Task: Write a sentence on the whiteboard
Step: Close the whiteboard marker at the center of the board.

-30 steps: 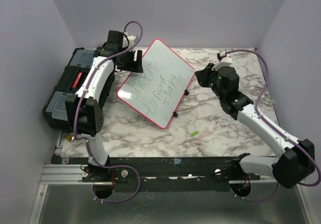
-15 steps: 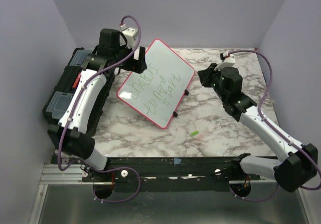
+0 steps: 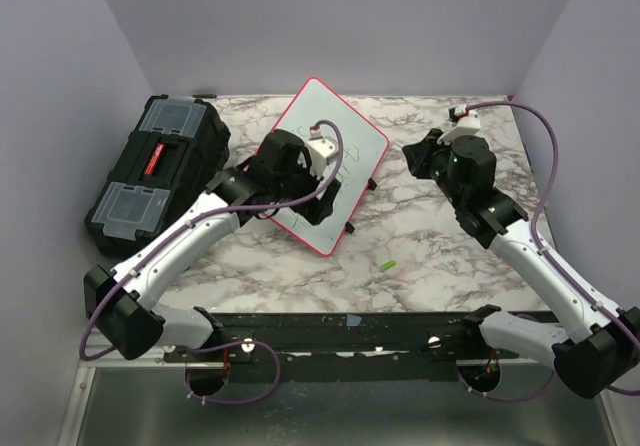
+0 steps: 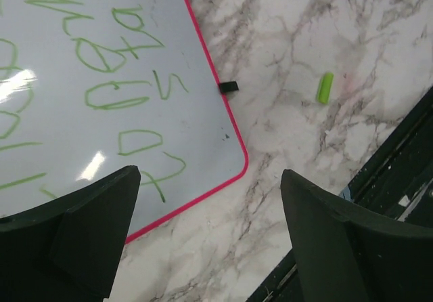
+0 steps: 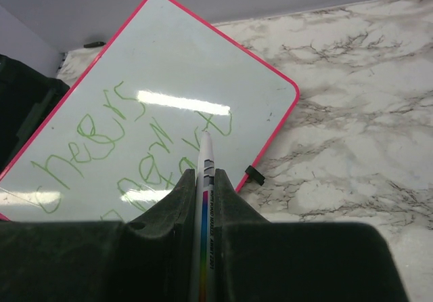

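Note:
The whiteboard (image 3: 352, 131) lies tilted at the back middle of the marble table, with a pink rim and black clip feet. The green sentence (image 5: 101, 139) begins "cheers" and runs in about three lines; its end also shows in the left wrist view (image 4: 108, 65). My left gripper (image 3: 322, 206) hovers over the board's near corner (image 4: 240, 156), open and empty (image 4: 210, 248). My right gripper (image 3: 420, 153) is to the right of the board, shut on a white marker (image 5: 205, 173) with a rainbow stripe. The marker's tip points at the board and is off its surface.
A black toolbox (image 3: 150, 171) with clear lid compartments sits left of the board. A small green marker cap (image 3: 386, 265) lies on the marble near the front, also seen from the left wrist (image 4: 325, 87). The black frame rail (image 3: 350, 331) runs along the near edge.
My left arm swung from the board's far-left side, by the toolbox, across to above the board's near corner, now covering much of the writing. My right arm drew back slightly to the right.

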{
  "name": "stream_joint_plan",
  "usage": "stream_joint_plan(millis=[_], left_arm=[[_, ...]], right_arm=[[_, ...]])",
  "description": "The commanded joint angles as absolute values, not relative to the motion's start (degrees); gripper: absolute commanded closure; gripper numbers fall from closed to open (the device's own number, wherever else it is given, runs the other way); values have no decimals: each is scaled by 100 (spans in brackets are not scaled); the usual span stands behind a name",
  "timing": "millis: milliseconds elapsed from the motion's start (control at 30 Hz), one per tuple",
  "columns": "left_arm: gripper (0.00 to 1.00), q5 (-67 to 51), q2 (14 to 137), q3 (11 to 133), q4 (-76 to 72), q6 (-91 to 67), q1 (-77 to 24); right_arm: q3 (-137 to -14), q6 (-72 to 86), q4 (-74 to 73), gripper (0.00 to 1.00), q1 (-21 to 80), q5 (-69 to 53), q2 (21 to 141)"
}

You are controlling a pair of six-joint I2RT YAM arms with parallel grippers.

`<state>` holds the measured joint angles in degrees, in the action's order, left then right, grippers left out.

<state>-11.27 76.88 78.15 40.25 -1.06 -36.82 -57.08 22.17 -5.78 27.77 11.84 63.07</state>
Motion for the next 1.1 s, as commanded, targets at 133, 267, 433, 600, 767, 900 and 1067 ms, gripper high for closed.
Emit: stream_joint_plan(millis=[133,267,433,600,767,900,1067], left_arm=[[26,-774,7106,6257,2488,-437,-4763],[29,-737,7245,5871,1842,-585,-5179],[34,-712,7883,5813,1323,-741,-5611],[40,-612,8859,6215,1184,-774,-6015],[42,-578,9642,6660,1284,-763,-6304],[44,-710,10143,7019,1382,-753,-6403],[45,-628,10567,7380,1579,-703,-6544]], right_arm=[[-5648,2079,-1318,99,2796,1558,5800],[-5541,2027,-1432,99,2803,1646,5646],[-5460,1971,-1549,99,2803,1729,5605],[-5467,1899,-1573,99,2798,1762,5580],[-5504,1787,-1617,99,2801,1806,5537],[-5476,1758,-1618,99,2802,1784,5532],[-5465,1735,-1617,99,2804,1745,5558]])
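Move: The green cap lies on the table some 20 cm to the right of the left hand, about 7 cm nearer the base and 21 cm below it. The whiteboard's near corner is about 6 cm right of that hand and 4 cm back; the near black clip on the board's edge is 11 cm right and 3 cm ahead, both at table level. From the marker-holding right hand, the green cap lies roughly 17 cm back, 6 cm left and 25 cm below. Towards the green cap the left hand swings right and down, about 17 cm each way, while drawing back some 10 cm, off the board's near corner. It turns clockwise about 20 degrees and its open fingers narrow by roughly a third, without reaching the cap. The right hand, still gripping the marker, eases back and right by about 3 cm each. ##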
